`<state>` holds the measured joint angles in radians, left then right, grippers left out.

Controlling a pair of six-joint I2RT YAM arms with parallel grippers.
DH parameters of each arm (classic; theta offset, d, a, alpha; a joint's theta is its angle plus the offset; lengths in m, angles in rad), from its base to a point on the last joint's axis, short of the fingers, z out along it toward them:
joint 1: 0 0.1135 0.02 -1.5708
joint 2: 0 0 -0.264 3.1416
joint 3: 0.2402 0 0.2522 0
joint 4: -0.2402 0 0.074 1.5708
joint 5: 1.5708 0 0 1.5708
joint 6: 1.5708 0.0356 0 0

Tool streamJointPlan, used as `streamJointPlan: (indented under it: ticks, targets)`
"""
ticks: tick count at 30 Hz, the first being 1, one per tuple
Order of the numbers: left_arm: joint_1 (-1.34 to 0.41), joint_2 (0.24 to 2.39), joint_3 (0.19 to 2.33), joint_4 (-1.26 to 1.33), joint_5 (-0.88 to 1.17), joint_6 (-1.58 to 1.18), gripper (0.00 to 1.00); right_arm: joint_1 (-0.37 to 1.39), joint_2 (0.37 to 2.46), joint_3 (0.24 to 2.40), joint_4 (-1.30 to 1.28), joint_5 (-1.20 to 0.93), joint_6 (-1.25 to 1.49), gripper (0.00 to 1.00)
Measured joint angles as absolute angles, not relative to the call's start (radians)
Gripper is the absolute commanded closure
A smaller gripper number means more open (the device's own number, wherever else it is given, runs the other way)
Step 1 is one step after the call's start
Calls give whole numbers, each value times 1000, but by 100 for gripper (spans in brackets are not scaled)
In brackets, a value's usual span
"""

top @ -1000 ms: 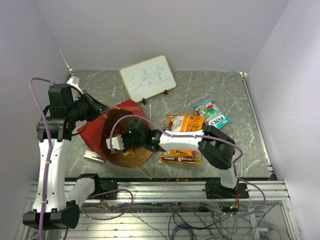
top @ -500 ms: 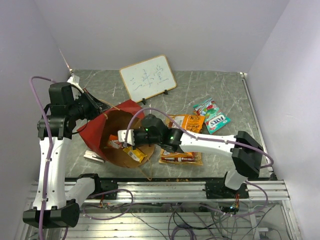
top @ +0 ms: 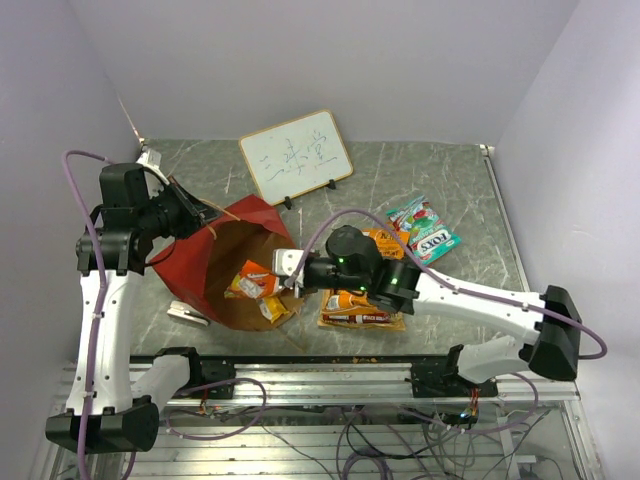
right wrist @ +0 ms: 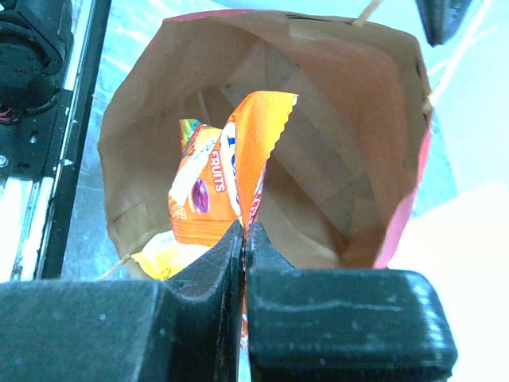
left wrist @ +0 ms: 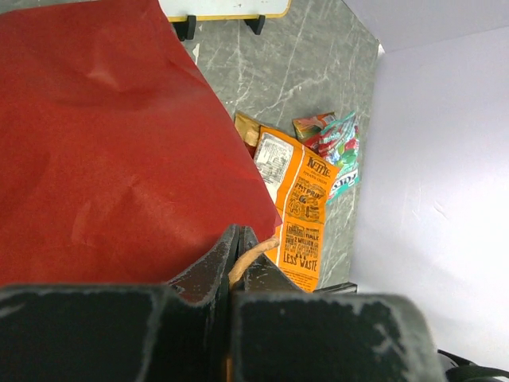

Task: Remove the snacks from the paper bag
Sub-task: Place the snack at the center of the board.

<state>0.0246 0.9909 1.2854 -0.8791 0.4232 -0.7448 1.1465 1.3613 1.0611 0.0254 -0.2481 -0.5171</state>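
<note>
The paper bag (top: 195, 262) lies tilted, red outside and brown inside, with its mouth toward the right arm. My left gripper (top: 196, 214) is shut on the bag's tan loop handle (left wrist: 253, 255) and holds the rim up. My right gripper (top: 284, 264) is at the bag's mouth, shut on the edge of an orange packet (right wrist: 238, 167) printed "FRUITS", which also shows in the top view (top: 249, 284). A yellow packet (top: 272, 308) lies low in the bag's mouth, and it also shows in the right wrist view (right wrist: 163, 259). Several packets lie outside on the table: orange ones (top: 386, 245), a teal FOX'S one (top: 435, 241) and a red-green one (top: 411, 214).
A white framed writing board (top: 296, 153) stands at the back of the table. A small white object (top: 187, 313) lies by the bag's near left side. Another orange-red packet (top: 360, 311) lies near the front edge, under my right arm. Walls close in left and right.
My right gripper has drawn back to the right, from deep inside the bag to its mouth, bringing the orange packet with it. The left gripper still holds the handle.
</note>
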Motion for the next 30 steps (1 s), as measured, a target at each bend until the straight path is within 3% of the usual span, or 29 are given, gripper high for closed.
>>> streamJointPlan:
  ticks: [20,30]
  targets:
    - [25,1000,1258,-834,429,-746,93,1147,1106,1063,-193,-54,-442,100]
    - [25,1000,1253,-836,409,-731,93,1146,957,1045,-291,184,-419,100]
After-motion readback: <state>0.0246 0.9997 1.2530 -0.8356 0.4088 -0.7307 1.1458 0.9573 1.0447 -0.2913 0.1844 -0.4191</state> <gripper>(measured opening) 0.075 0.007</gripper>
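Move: The right hand already holds the orange snack at the paper bag's mouth; the snack pile in mid-table, where it is headed, lies about 16 cm to its right, some 9 cm ahead and 23 cm below. The bag's middle is roughly 18 cm left, 9 cm ahead and 13 cm down, while the teal candy bag lies some 32 cm right, 24 cm ahead, at table height. From the left hand, the pile is about 38 cm right, level fore-and-aft, 30 cm below. Keeping the orange snack pinched by its edge in shut fingers, the right hand draws it out of the bag's mouth, first rising about 5 cm as it goes right, then travelling mostly right with a little more lift, some 13 cm rightward in all, towards the snack pile. Most of its roughly 25-degree clockwise swing comes in the second half, while the left hand stays nearly in place and keeps its closed grip on the bag's handle. ##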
